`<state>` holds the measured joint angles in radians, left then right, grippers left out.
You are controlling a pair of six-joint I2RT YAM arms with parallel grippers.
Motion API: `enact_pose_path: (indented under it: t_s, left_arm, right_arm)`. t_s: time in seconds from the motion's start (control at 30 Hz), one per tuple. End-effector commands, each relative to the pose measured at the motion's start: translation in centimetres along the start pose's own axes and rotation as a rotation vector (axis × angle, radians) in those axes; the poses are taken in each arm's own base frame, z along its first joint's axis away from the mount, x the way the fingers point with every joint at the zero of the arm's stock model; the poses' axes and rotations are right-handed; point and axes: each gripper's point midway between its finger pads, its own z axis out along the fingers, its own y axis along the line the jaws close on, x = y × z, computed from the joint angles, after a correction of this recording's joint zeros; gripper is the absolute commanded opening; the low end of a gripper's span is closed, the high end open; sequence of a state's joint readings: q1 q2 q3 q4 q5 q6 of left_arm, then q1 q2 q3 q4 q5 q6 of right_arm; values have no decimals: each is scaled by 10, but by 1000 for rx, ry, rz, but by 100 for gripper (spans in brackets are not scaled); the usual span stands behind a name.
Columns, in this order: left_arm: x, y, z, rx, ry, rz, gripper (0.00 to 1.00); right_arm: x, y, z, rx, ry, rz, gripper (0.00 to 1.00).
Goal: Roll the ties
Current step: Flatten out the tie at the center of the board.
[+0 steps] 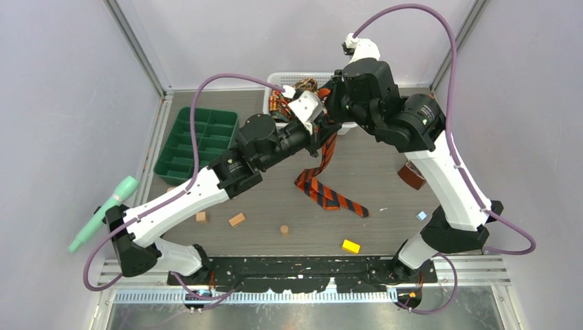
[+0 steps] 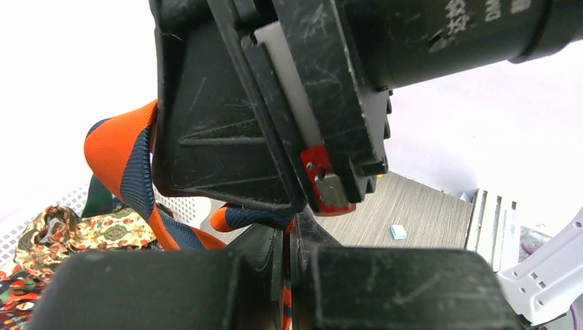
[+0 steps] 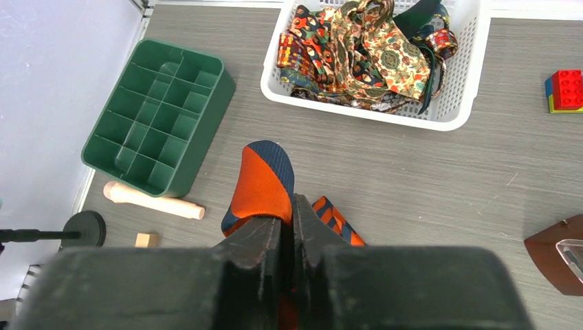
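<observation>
An orange-and-dark striped tie (image 1: pixel 328 192) hangs above the table between both grippers, with its lower part folded on the tabletop. My left gripper (image 2: pixel 287 256) is shut on a thin edge of it. A loop of the same tie (image 2: pixel 124 158) bulges to the left, under the right gripper's black body. In the right wrist view my right gripper (image 3: pixel 294 227) is shut on the tie (image 3: pixel 265 182), which arches up in front of its tips. In the top view the two grippers meet near the basket's front. Several paisley and dark ties (image 3: pixel 364 51) lie heaped in the white mesh basket (image 3: pixel 450 113).
A green compartment tray (image 1: pixel 196 141) sits at the back left. Small wooden blocks (image 1: pixel 236 219), a yellow block (image 1: pixel 350 245) and a wooden peg (image 3: pixel 152 201) lie on the table. A brown box is at the right, a mint-green tool (image 1: pixel 103 213) at the far left.
</observation>
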<state>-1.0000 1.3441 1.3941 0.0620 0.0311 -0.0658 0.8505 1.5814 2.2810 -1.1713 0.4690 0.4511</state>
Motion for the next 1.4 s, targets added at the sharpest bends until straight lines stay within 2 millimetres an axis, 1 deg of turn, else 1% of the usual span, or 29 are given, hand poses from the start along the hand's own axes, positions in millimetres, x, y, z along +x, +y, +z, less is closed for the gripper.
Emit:
enact_pose_path:
  t_s: [0.0,0.03,0.2,0.27,0.3,0.33,0.37,0.4,0.43,0.47,0.5,0.53,0.57,0.63,0.67,0.7,0.73,0.77,0.8,0.83,0.87,0.9,0.93,0.97,1.0,1.03,1.17,1.3,1.37]
  left_arm:
    - [-26,-5,-6,32,-48,27,0]
    - [-24,-6,-5,36,-45,22,0]
    - [-19,-3,0,23,-39,14,0]
    - [-24,4,2,-6,-48,35,0]
    - [-29,12,3,-27,-47,44,0]
    - [-39,23,3,-47,-53,40,0]
    - [-49,34,5,-58,-68,24,0]
    - [-56,45,6,-56,-69,2,0]
    - [-69,57,6,-61,-88,-18,0]
    - [-77,66,8,-66,-93,-32,0]
    - [-82,77,11,-83,-91,-36,0]
    - [-91,81,12,-84,-91,-28,0]
    - [-112,81,11,-81,-112,-10,0]
    - [-132,79,13,-70,-112,17,0]
    - [-143,79,12,-68,-117,25,0]
    - [-156,78,11,-67,-127,30,0]
    - [-171,76,8,-63,-145,36,0]
    - [-177,75,7,-59,-144,37,0]
    - [-185,73,5,-56,-154,37,0]
    - [-193,71,3,-51,-164,37,0]
    - [-201,70,1,-47,-182,39,0]
    - [-207,69,-1,-45,-199,38,0]
    - [-211,67,-3,-39,-211,36,0]
    - [-214,65,-5,-34,-219,36,0]
    - [-214,64,-6,-30,-220,34,0]
    - [-212,63,-7,-27,-214,32,0]
    - [-201,64,-5,-24,-183,32,0]
    - [-194,65,-1,-22,-161,37,0]
    - [-193,64,0,-17,-157,38,0]
  right_arm:
    - [-27,5,-13,-37,-85,55,18]
    - [-31,5,-15,-41,-96,60,24]
    - [-42,3,-24,-50,-131,73,29]
    - [-45,2,-29,-61,-138,65,37]
    - [-48,0,-36,-72,-150,53,44]
    - [-50,0,-41,-85,-157,48,52]
    - [-55,-3,-51,-93,-177,43,58]
    - [-59,-6,-58,-94,-193,45,67]
    - [-65,-13,-70,-92,-222,51,71]
    - [-68,-16,-75,-89,-236,55,76]
    - [-74,-26,-89,-79,-272,71,77]
    - [-73,-29,-89,-69,-278,73,79]
    - [-73,-37,-95,-53,-297,83,79]
    - [-68,-49,-101,-28,-312,92,80]
    - [-67,-56,-110,-26,-328,106,80]
    - [-59,-59,-103,1,-312,98,80]
    - [-58,-65,-110,2,-324,113,80]
    - [-48,-68,-102,25,-308,105,80]
    - [-47,-73,-108,24,-320,121,80]
    - [-38,-75,-101,44,-304,114,80]
    - [-37,-80,-105,51,-315,130,80]
    - [-30,-82,-101,61,-304,128,80]
    - [-28,-86,-104,67,-311,142,80]
    - [-21,-88,-99,78,-296,137,80]
    - [-19,-91,-102,80,-299,148,80]
    - [-12,-92,-98,89,-286,142,80]
    - [2,-98,-93,108,-266,146,80]
    - [14,-98,-86,112,-240,147,80]
    - [24,-97,-81,109,-217,146,80]
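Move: Both grippers pinch the striped tie, the left just below and short of the right fingertips; its tail lies on the table some 42 cm beneath the left hand, about 2 cm back and 1 cm right. From the left hand the white basket is roughly 29 cm ahead, 4 cm left; the yellow block is 16 cm back, 7 cm right. From the right hand the tail is 7 cm back, 1 cm right, and the brown box about 31 cm right, 4 cm ahead. Keep the left fingers shut on the tie while the right ones open wide and let go of it; clear the right hand up, then down again, ending about 11 cm right and 6 cm back, turned slightly clockwise. Swing the left hand forward, then raise it fast with the tie, drawing partly back and left and easing down a little, to finish some 19 cm higher. ##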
